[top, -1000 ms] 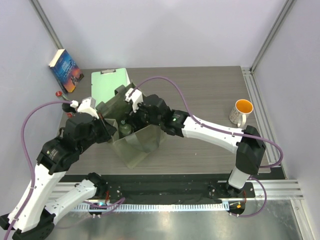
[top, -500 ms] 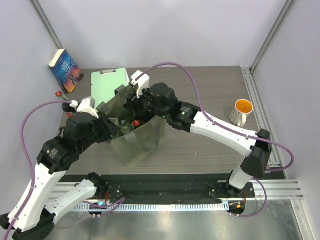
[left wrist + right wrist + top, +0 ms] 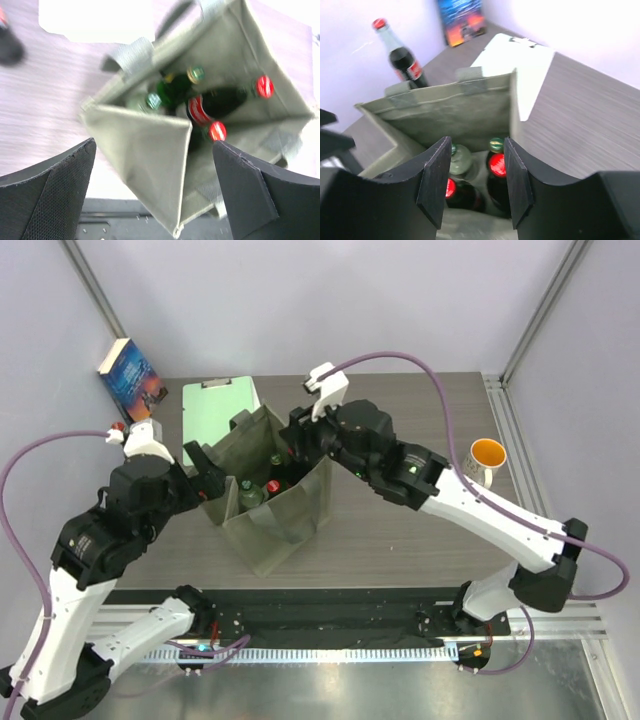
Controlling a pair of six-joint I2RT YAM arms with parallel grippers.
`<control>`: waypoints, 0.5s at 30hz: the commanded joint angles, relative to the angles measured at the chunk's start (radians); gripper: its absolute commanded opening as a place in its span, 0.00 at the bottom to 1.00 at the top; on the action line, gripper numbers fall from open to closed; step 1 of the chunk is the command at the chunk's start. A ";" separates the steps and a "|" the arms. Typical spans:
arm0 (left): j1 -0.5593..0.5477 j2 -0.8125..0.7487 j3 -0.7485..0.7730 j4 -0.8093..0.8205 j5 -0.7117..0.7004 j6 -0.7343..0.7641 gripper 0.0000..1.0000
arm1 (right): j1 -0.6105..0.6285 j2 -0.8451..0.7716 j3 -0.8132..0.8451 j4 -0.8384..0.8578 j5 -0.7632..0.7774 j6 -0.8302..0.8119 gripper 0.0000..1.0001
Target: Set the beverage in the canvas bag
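The olive-grey canvas bag (image 3: 285,510) stands open mid-table with several beverage bottles (image 3: 271,486) upright inside, red and green caps showing (image 3: 217,131). My right gripper (image 3: 298,448) hovers above the bag's far rim, open, nothing between its fingers (image 3: 436,180); bottle caps (image 3: 496,164) lie below it. My left gripper (image 3: 207,478) is open wide beside the bag's left wall (image 3: 145,145), not touching it. One more cola bottle (image 3: 402,54) stands outside the bag at the far left (image 3: 117,427).
A mint-green clipboard (image 3: 218,408) lies behind the bag. A book (image 3: 131,380) leans on the back left wall. An orange-lined mug (image 3: 484,462) stands at the right, near the metal rail (image 3: 525,455).
My right gripper has risen out of the bag and drawn back, leaving a bottle inside. My left gripper has opened, let go of the bag's rim and pulled away left.
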 commanded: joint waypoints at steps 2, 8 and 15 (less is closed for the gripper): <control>-0.002 0.082 0.106 -0.016 -0.234 0.057 1.00 | -0.002 -0.134 -0.013 -0.066 0.152 0.029 0.51; -0.002 0.143 0.200 0.012 -0.409 0.096 1.00 | -0.002 -0.265 -0.120 -0.090 0.192 0.040 0.52; 0.006 0.146 0.182 0.087 -0.515 0.164 1.00 | -0.002 -0.294 -0.162 -0.167 0.185 0.055 0.52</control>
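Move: The cola bottle still outside the bag stands roughly 22 cm ahead of the open left hand, 20 cm to its left and about 19 cm below. From that hand, the canvas bag's middle lies some 10 cm ahead and 10 cm to the right, 20 cm lower; the clipboard lies 40 cm ahead and 3 cm left. From the right hand, that cola bottle is about 15 cm ahead and 45 cm left, while the bag lies 2 cm ahead and 13 cm left. Towards the leftover cola bottle, the empty left hand swings left, up and forward by 4-5 cm each way, its wide-open fingers already clear of the bag; the wrist turns some 15 degrees counter-clockwise while rolling left side up and tipping slightly upward. The right hand, also empty, heads right about 10 cm away from the bag, drifting back and rising a little before starting to sink, its fingers keeping their half-open gap. ##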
